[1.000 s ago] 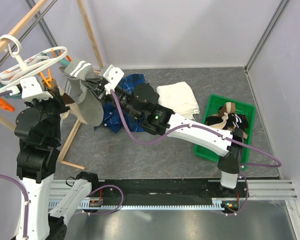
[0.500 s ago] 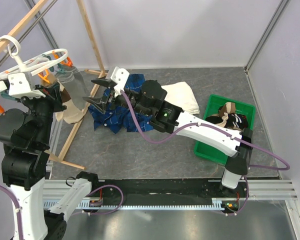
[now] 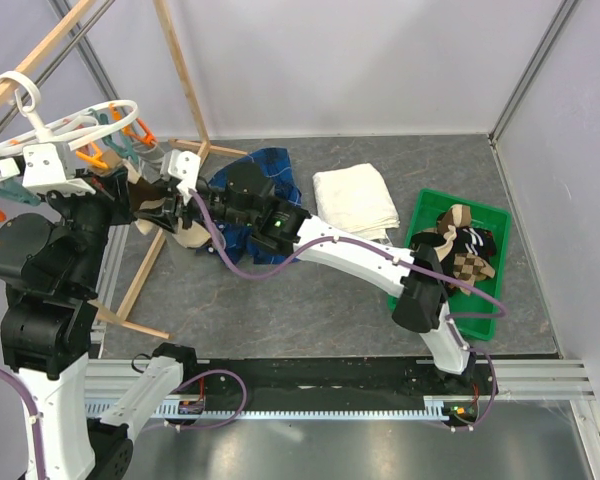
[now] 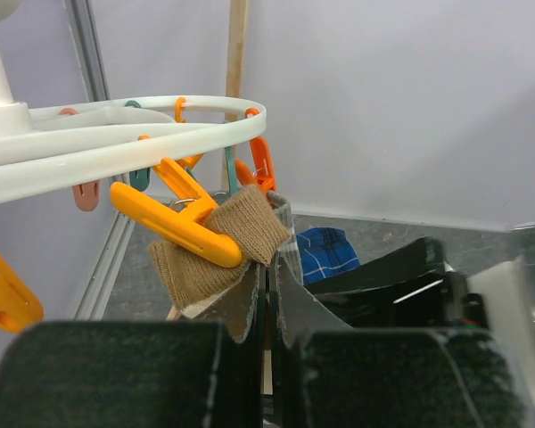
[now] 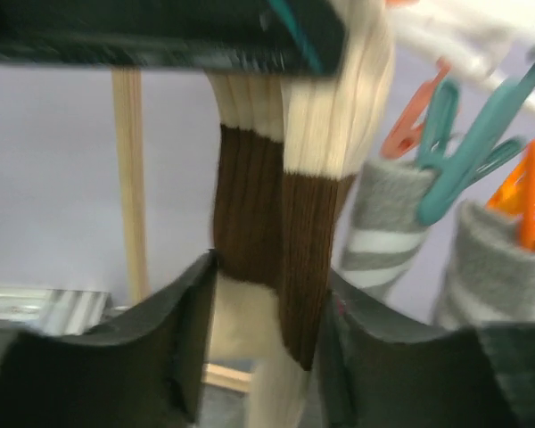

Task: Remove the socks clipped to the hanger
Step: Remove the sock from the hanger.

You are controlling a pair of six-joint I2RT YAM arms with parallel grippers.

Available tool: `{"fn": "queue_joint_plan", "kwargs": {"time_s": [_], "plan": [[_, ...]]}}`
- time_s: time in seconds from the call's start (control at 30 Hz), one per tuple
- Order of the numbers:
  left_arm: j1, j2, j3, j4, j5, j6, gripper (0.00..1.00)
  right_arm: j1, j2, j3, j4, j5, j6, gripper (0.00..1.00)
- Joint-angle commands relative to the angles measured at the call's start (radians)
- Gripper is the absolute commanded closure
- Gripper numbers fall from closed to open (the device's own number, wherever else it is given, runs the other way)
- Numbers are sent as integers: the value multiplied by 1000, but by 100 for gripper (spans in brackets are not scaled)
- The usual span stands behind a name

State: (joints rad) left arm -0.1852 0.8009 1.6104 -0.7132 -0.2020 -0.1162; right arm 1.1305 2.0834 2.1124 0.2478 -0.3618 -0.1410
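The white round hanger [image 3: 98, 112] hangs at the far left with orange and teal clothespins. In the left wrist view its ring [image 4: 134, 125] carries an orange pin [image 4: 174, 214] clipped on a tan sock [image 4: 245, 227]. My left gripper [image 4: 269, 299] is shut just under that sock, with some of its fabric between the fingers. My right gripper [image 5: 272, 267] is open, and a hanging brown-and-cream ribbed sock [image 5: 285, 241] sits between its fingers. Beside it hang two grey striped socks [image 5: 383, 232], one under a teal pin [image 5: 464, 152]. From above, the right gripper [image 3: 152, 198] reaches under the hanger.
A green bin [image 3: 428, 300] at the right holds several removed socks [image 3: 460, 245]. A blue plaid shirt [image 3: 265, 170] and a folded white towel [image 3: 355, 200] lie on the table. Wooden rack poles [image 3: 185, 80] stand around the hanger.
My right gripper opened and let go of a grey sock, which swung back under the hanger. It then moved left around the brown-and-cream sock. The left arm shifted left.
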Motion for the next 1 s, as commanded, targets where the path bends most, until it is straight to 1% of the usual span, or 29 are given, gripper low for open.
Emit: {"fn": "queue_joint_plan", "kwargs": {"time_s": [0.0,0.07,0.1,0.13,0.23,0.27,0.4,0.5,0.63,0.87,0.93,0.97], "plan": [[4,12,37,-3,26,-27,98,5,21,77,18,-26,49,76],[4,18,55,-23,21,-33,96,5,15,72,21,-2,49,98],[4,20,66,-35,15,-37,92,6,9,70,18,10,50,100],[4,20,77,-52,3,-49,79,6,6,72,15,18,53,100],[4,29,124,-92,-20,-86,55,9,-2,78,-1,47,57,100],[4,34,158,-106,-36,-100,52,12,-3,81,-14,50,58,100],[4,70,242,-169,-86,-181,48,14,1,89,-41,83,60,100],[4,87,295,-189,-120,-212,48,14,13,106,-65,92,55,100],[4,122,344,-212,-172,-212,48,14,24,118,-84,104,52,100],[4,173,345,-206,-155,-183,47,15,38,123,-94,93,43,100],[4,188,353,-209,-158,-178,47,25,37,118,-114,107,5,100],[4,202,353,-209,-154,-175,47,31,33,116,-126,139,-24,100]]}}
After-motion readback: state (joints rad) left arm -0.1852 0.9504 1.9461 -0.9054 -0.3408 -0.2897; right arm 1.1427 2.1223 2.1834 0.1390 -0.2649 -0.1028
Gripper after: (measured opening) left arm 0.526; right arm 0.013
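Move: The left gripper is still shut on the brown-and-cream sock, whose middle is about 4 cm below it and 1 cm ahead. The yellow clip is roughly 4 cm ahead, 4 cm left and 3 cm above that gripper, and a grey sock some 9 cm ahead, 1 cm right and 3 cm below it. From the open right gripper, pointing left, the brown-and-cream sock lies about 2 cm left, 1 cm forward and 2 cm up. Shut the right gripper on the sock's brown band below the left fingers, sinking a couple of centimetres as it pinches, then hold there. Open the left gripper to about half so it lets go of the sock, draw it up about 5 cm, back 3 to 4 cm and slightly left, rolling its right side up some 10 degrees, then start forward again, fingers open. ##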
